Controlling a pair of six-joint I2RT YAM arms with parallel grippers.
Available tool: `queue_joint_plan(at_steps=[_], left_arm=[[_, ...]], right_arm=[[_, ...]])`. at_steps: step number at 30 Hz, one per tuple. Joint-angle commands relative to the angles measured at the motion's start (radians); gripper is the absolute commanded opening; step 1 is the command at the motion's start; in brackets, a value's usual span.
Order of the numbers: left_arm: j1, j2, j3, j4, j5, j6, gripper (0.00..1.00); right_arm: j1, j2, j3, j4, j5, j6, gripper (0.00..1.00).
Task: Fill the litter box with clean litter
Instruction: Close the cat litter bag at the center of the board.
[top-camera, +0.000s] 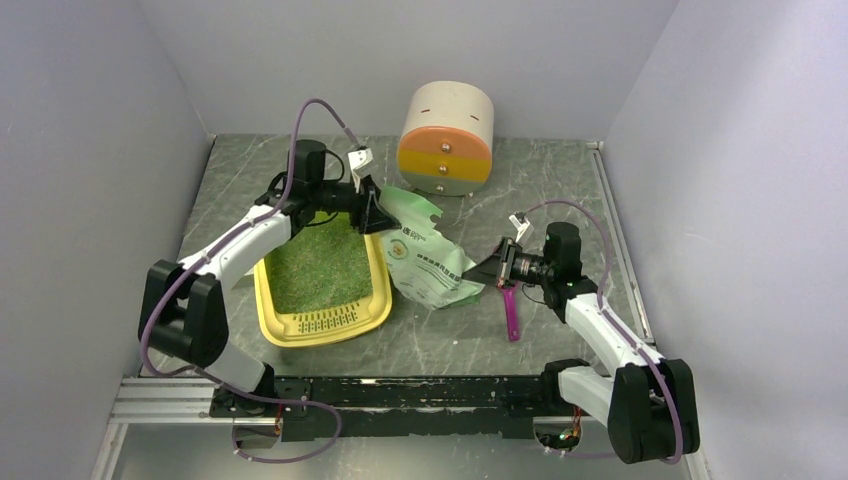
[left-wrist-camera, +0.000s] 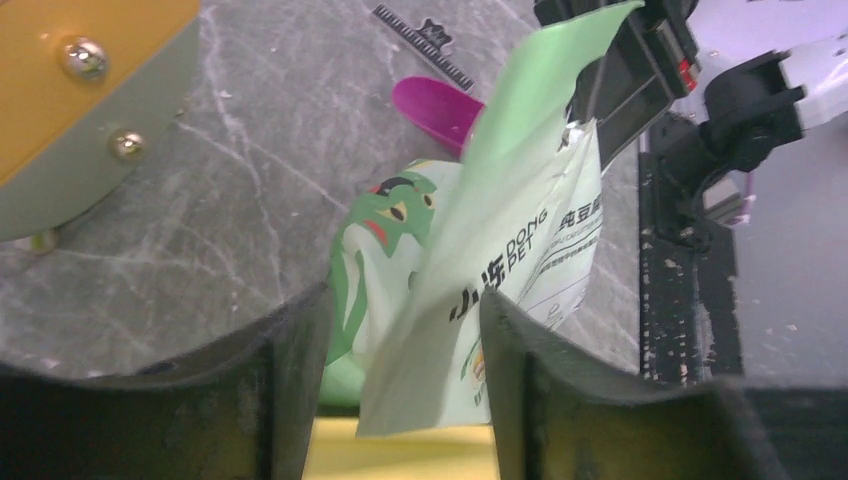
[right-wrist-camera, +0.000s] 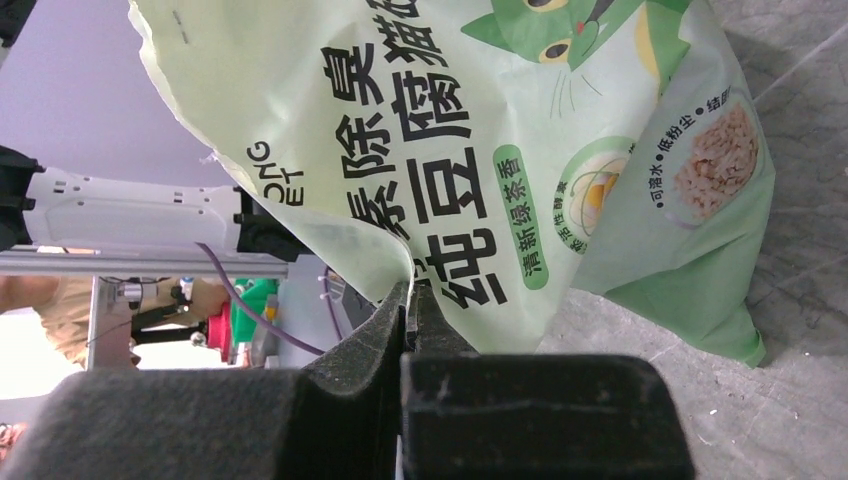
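The yellow litter box (top-camera: 375, 300) lies left of centre on the table, its slotted grille towards me. Greenish-grey clean litter (top-camera: 318, 265) covers its floor. A pale green printed bag (top-camera: 428, 255) is held up beside the box's right side. My left gripper (top-camera: 374, 208) is at the bag's far end with its jaws open. In the left wrist view a loose flap of the bag (left-wrist-camera: 500, 250) hangs between my left gripper's (left-wrist-camera: 400, 310) fingers, ungripped, above the box's yellow rim (left-wrist-camera: 400, 455). My right gripper (top-camera: 495, 268) (right-wrist-camera: 410, 290) is shut on the bag's (right-wrist-camera: 500, 150) near edge.
A round beige, orange and yellow drawer cabinet (top-camera: 447, 140) (left-wrist-camera: 60, 100) stands at the back centre. A magenta scoop (top-camera: 512, 315) (left-wrist-camera: 435, 105) lies on the marble table (top-camera: 560, 190) beneath my right wrist. Grey walls close in the left, back and right sides.
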Motion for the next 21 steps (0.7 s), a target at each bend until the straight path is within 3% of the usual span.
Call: queue_joint_plan(at_steps=[1,3,4,5,8,11,13,17,21], left_arm=[[0.004,0.055,0.077,0.011,0.152,-0.010,0.51],[0.004,0.079,0.115,-0.070,0.169,0.027,0.20],[0.004,0.086,0.129,-0.119,0.158,0.048,0.09],[0.004,0.091,0.142,-0.177,0.142,0.064,0.05],[0.018,0.091,0.151,-0.256,0.046,0.068,0.05],[0.045,0.088,0.155,-0.299,-0.042,0.044,0.05],[0.048,0.109,0.201,-0.404,-0.099,0.093,0.05],[0.046,0.135,0.232,-0.474,-0.166,0.117,0.05],[0.032,0.161,0.271,-0.540,-0.194,0.149,0.05]], right_arm=[[-0.007,-0.021,0.022,-0.059,0.026,-0.021,0.00],[-0.006,-0.035,0.030,-0.103,0.049,-0.044,0.00],[-0.009,-0.043,0.034,-0.133,0.064,-0.053,0.00],[-0.011,-0.055,0.038,-0.149,0.079,-0.058,0.00],[-0.026,-0.083,0.032,-0.138,0.066,-0.035,0.00],[-0.054,-0.116,-0.081,0.223,-0.124,0.226,0.00],[-0.057,-0.136,-0.102,0.306,-0.152,0.280,0.00],[-0.057,-0.136,-0.013,-0.053,-0.103,0.055,0.00],[-0.058,-0.099,0.059,-0.253,-0.003,-0.044,0.00]])
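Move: Between the left hand's open fingers lies the upper left edge of the cat litter bag; the bag's middle is about 8 cm to that hand's right, 6 cm back and 9 cm lower. The litter box is centred roughly 18 cm left of the left hand and 5 cm back, well below. The right hand already pinches the bag's right corner, with its middle about 8 cm left, 4 cm ahead and 3 cm below; the scoop lies some 10 cm right, 2 cm back and 13 cm down. Closing on the bag's edge after easing about 1 cm right, the left fingers pinch it shut, then draw it down and left some 3 cm, a little forward, the tips dipping and the wrist rolling about 10 degrees each. The right hand keeps its grip on the opposite corner and pulls it up and back about 2 cm. ##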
